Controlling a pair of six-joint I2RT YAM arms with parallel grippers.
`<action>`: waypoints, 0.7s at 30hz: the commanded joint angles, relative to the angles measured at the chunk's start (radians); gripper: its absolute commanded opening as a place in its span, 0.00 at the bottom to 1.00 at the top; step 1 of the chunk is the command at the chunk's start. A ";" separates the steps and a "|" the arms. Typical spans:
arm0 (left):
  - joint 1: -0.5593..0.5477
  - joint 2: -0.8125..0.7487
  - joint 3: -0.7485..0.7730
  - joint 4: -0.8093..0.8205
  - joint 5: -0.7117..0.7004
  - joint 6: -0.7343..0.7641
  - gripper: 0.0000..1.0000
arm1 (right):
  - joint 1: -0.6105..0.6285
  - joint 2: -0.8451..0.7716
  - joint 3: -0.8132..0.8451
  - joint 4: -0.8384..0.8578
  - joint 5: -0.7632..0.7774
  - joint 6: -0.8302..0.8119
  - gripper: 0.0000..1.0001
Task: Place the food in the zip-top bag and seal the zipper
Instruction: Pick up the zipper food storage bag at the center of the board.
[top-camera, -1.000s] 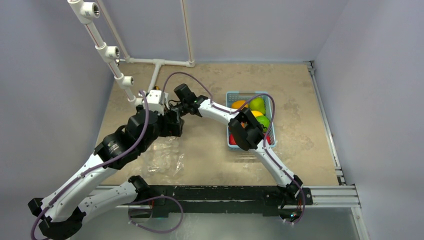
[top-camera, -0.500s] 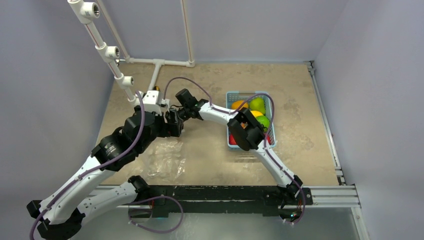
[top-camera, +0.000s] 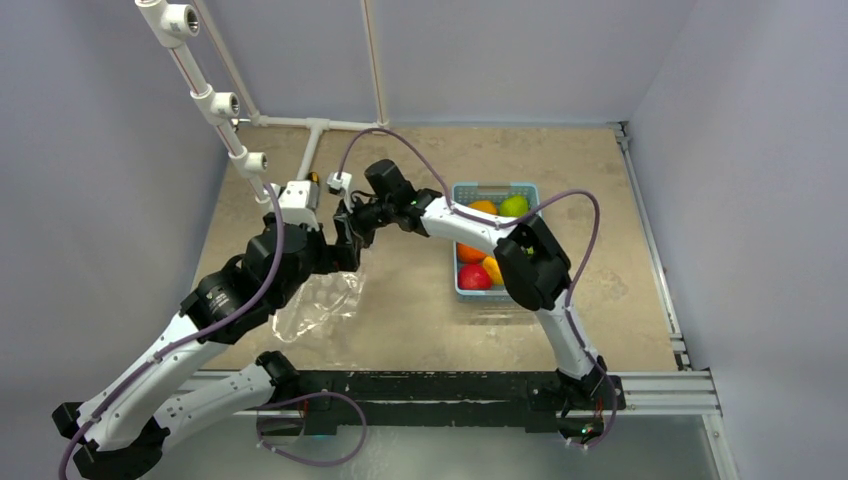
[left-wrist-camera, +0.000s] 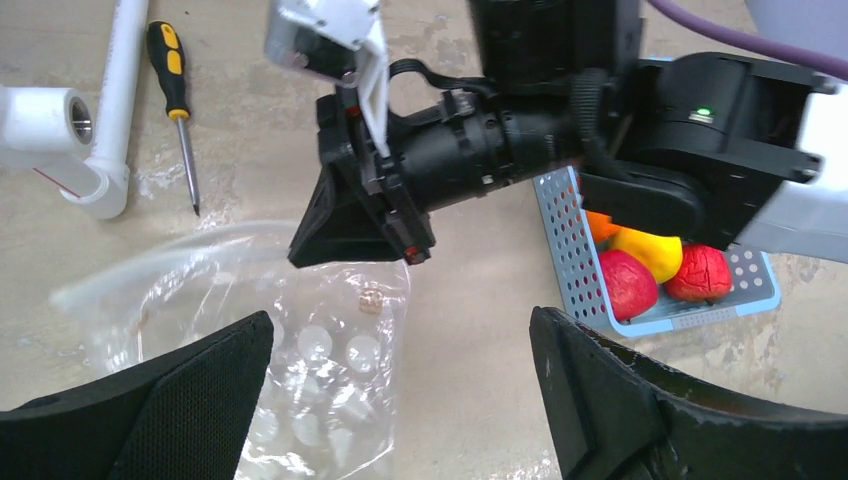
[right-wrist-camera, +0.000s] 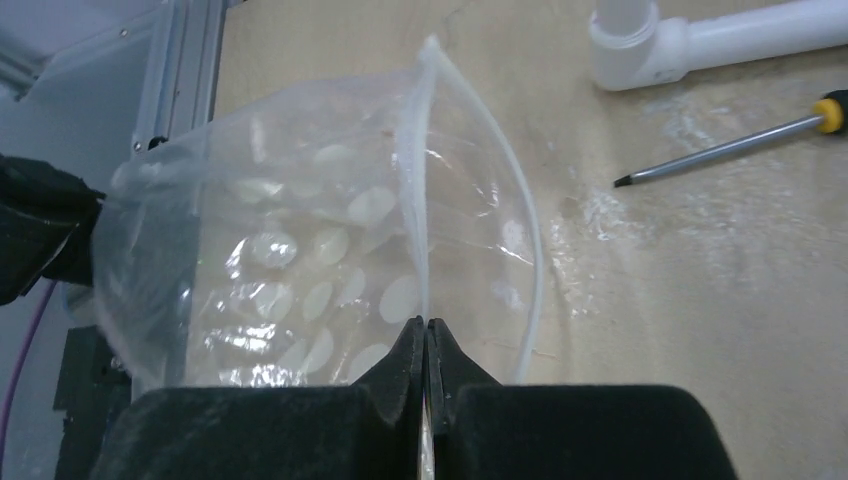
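Observation:
The clear zip-top bag (right-wrist-camera: 300, 260) lies left of centre on the table, its mouth lifted and gaping. My right gripper (right-wrist-camera: 427, 335) is shut on one lip of the whitish zipper (right-wrist-camera: 420, 180); the other lip (right-wrist-camera: 525, 240) curves away to the right. In the left wrist view the right gripper (left-wrist-camera: 360, 235) pinches the bag's top edge (left-wrist-camera: 330, 265). My left gripper (left-wrist-camera: 400, 400) hangs open just above the bag (top-camera: 320, 300), holding nothing. The food sits in the light-blue basket (top-camera: 462, 292): red (left-wrist-camera: 628, 283), yellow (left-wrist-camera: 650, 250), orange (top-camera: 483, 207) and green (top-camera: 513, 205) fruits.
A yellow-handled screwdriver (left-wrist-camera: 175, 100) lies beyond the bag, next to a white PVC pipe frame (top-camera: 315, 125) at the back left. The right arm's elbow (top-camera: 535, 265) hangs over the basket's right side. Grey walls close in on three sides.
My right gripper has shut on the bag's zipper lip and raised it, opening the mouth. Its elbow swung right, uncovering more of the basket. The left gripper stayed open.

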 joint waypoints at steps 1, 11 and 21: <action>-0.001 0.001 0.051 -0.003 -0.055 -0.043 0.99 | 0.007 -0.122 -0.072 0.096 0.160 0.064 0.00; -0.001 0.053 0.112 -0.033 -0.107 -0.103 0.99 | 0.007 -0.290 -0.192 0.135 0.310 0.113 0.00; 0.002 0.141 0.195 -0.077 -0.159 -0.157 0.98 | 0.007 -0.467 -0.361 0.232 0.446 0.161 0.00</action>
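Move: The right fingers are already shut on the zip edge of the zipper food storage bag; the bag's middle hangs about 10 cm back, 5 cm left and 6 cm below them. On the board, the screwdriver lies some 12 cm ahead and 9 cm left of the right hand, and the fruit basket about 33 cm to its right and 2 cm ahead. From the open left hand, the bag's middle is about 2 cm back, 8 cm left and 21 cm down. Upward and to its right, the right hand keeps lifting the pinched zip edge, about 8.5 cm up and 5.5 cm across, away from the board and the screwdriver, while turning some 20 degrees clockwise. The left hand, fingers still wide open and touching nothing, eases about 2 cm up and forward and turns slightly counter-clockwise. ##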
